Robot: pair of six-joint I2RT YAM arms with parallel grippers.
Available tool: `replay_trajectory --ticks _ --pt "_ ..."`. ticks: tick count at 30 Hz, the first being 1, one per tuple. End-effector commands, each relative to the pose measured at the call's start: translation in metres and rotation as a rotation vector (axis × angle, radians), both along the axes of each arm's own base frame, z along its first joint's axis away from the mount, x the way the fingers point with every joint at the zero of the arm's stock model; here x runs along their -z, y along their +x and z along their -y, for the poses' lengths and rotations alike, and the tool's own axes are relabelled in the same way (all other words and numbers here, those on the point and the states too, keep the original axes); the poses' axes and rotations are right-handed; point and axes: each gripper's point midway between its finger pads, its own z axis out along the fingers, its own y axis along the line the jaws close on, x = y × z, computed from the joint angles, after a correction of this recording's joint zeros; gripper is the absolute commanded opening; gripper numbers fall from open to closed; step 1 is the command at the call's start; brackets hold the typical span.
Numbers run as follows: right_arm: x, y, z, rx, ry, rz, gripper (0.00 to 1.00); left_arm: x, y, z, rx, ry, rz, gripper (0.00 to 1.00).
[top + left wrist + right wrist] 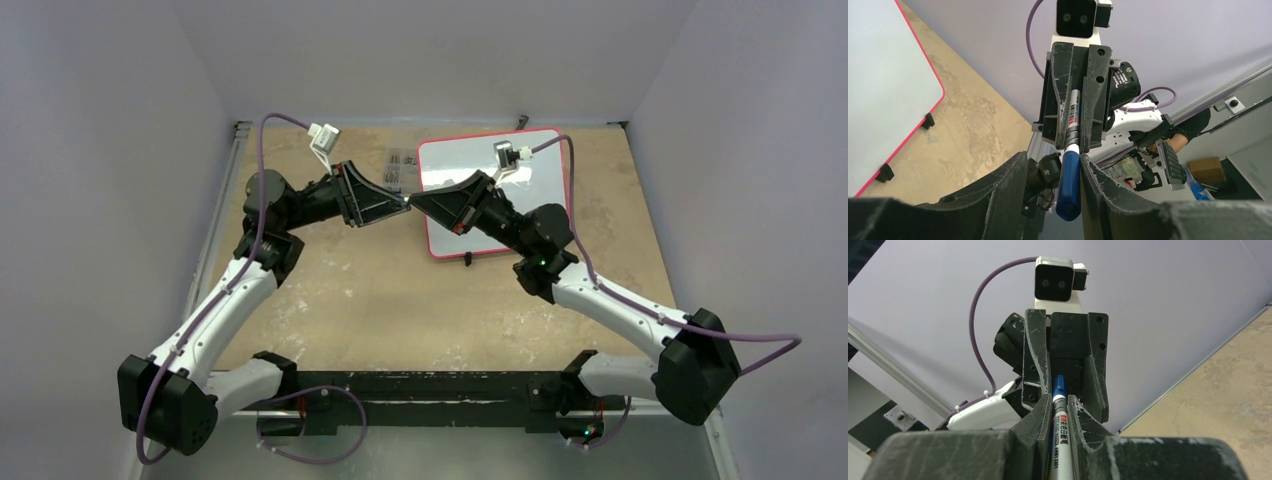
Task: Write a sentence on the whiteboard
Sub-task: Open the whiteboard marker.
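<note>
The whiteboard (455, 160), white with a thin red frame, lies at the back right of the table; its corner also shows in the left wrist view (888, 85). The sentence is out of view; the board's visible surface looks blank. My two grippers meet tip to tip just left of the board. The right gripper (420, 198) (1058, 401) is shut on the grey barrel of a marker (1060, 435). The marker's blue cap (1069, 185) sits between the jaws of my left gripper (398, 207) (1054, 157), which stand open, with a gap on the cap's left side.
A clear divided box of small parts lies on the tan tabletop just left of the board. The board's black feet (928, 120) stick out from its near edge. A metal rail (215, 250) runs along the table's left side, with purple-grey walls around.
</note>
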Motion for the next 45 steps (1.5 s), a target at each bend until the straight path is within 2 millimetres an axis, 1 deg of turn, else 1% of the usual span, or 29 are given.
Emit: replay_trajectory --ticks 1,6,12,18,30,32,34,38,40,42,45 --pt "-0.018 -0.014 0.009 0.013 0.037 0.057 0.0 -0.017 -0.008 -0.002 -0.004 -0.008 0.066 0.41" --pt "-0.021 -0.016 0.014 0.028 0.031 0.059 0.0 -0.026 -0.012 -0.01 -0.029 -0.007 0.075 0.41" --pt "-0.026 -0.018 0.02 0.05 0.026 0.067 0.0 -0.031 -0.015 -0.018 -0.073 -0.007 0.082 0.41" --pt "-0.023 -0.017 0.02 0.054 0.021 0.064 0.0 -0.035 -0.016 -0.019 -0.077 -0.029 0.076 0.38" --pt "-0.018 -0.015 0.018 0.055 0.015 0.048 0.0 -0.046 -0.016 -0.017 -0.052 -0.082 0.071 0.38" --pt "-0.017 -0.014 0.018 0.056 0.012 0.048 0.0 -0.045 -0.015 -0.016 -0.05 -0.081 0.066 0.34" --pt "-0.016 -0.014 0.018 0.057 0.011 0.047 0.0 -0.043 -0.015 -0.016 -0.049 -0.079 0.063 0.27" --pt "-0.017 -0.012 0.017 0.059 0.01 0.047 0.0 -0.041 -0.014 -0.016 -0.05 -0.076 0.056 0.18" --pt "-0.016 -0.012 0.017 0.061 0.01 0.044 0.0 -0.04 -0.014 -0.016 -0.051 -0.075 0.055 0.11" --pt "-0.016 -0.012 0.017 0.061 0.009 0.042 0.0 -0.038 -0.013 -0.016 -0.05 -0.074 0.051 0.0" --pt "-0.015 -0.011 0.017 0.062 0.009 0.038 0.0 -0.036 -0.012 -0.016 -0.059 -0.071 0.05 0.0"
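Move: Between the open left fingers sits the marker's blue cap, its middle roughly 1 cm ahead of the left hand point, about 1 cm above it, and level with it sideways. From the right hand, which already grips the barrel, the cap lies about 4 cm left, 2 cm ahead and 2 cm up. The whiteboard's middle is some 23 cm ahead, 20 cm right and 35 cm below the left hand. Drawing back about 1.5 cm together, the hands part sideways by about 3 cm, the left going left with its fingers open around the cap, the right carrying the marker right. Both rise, the left nearly 3 cm in all, while the right settles slightly after its rise; then the left fingers close and pinch the cap's outer end as the right keeps its hold on the barrel. ##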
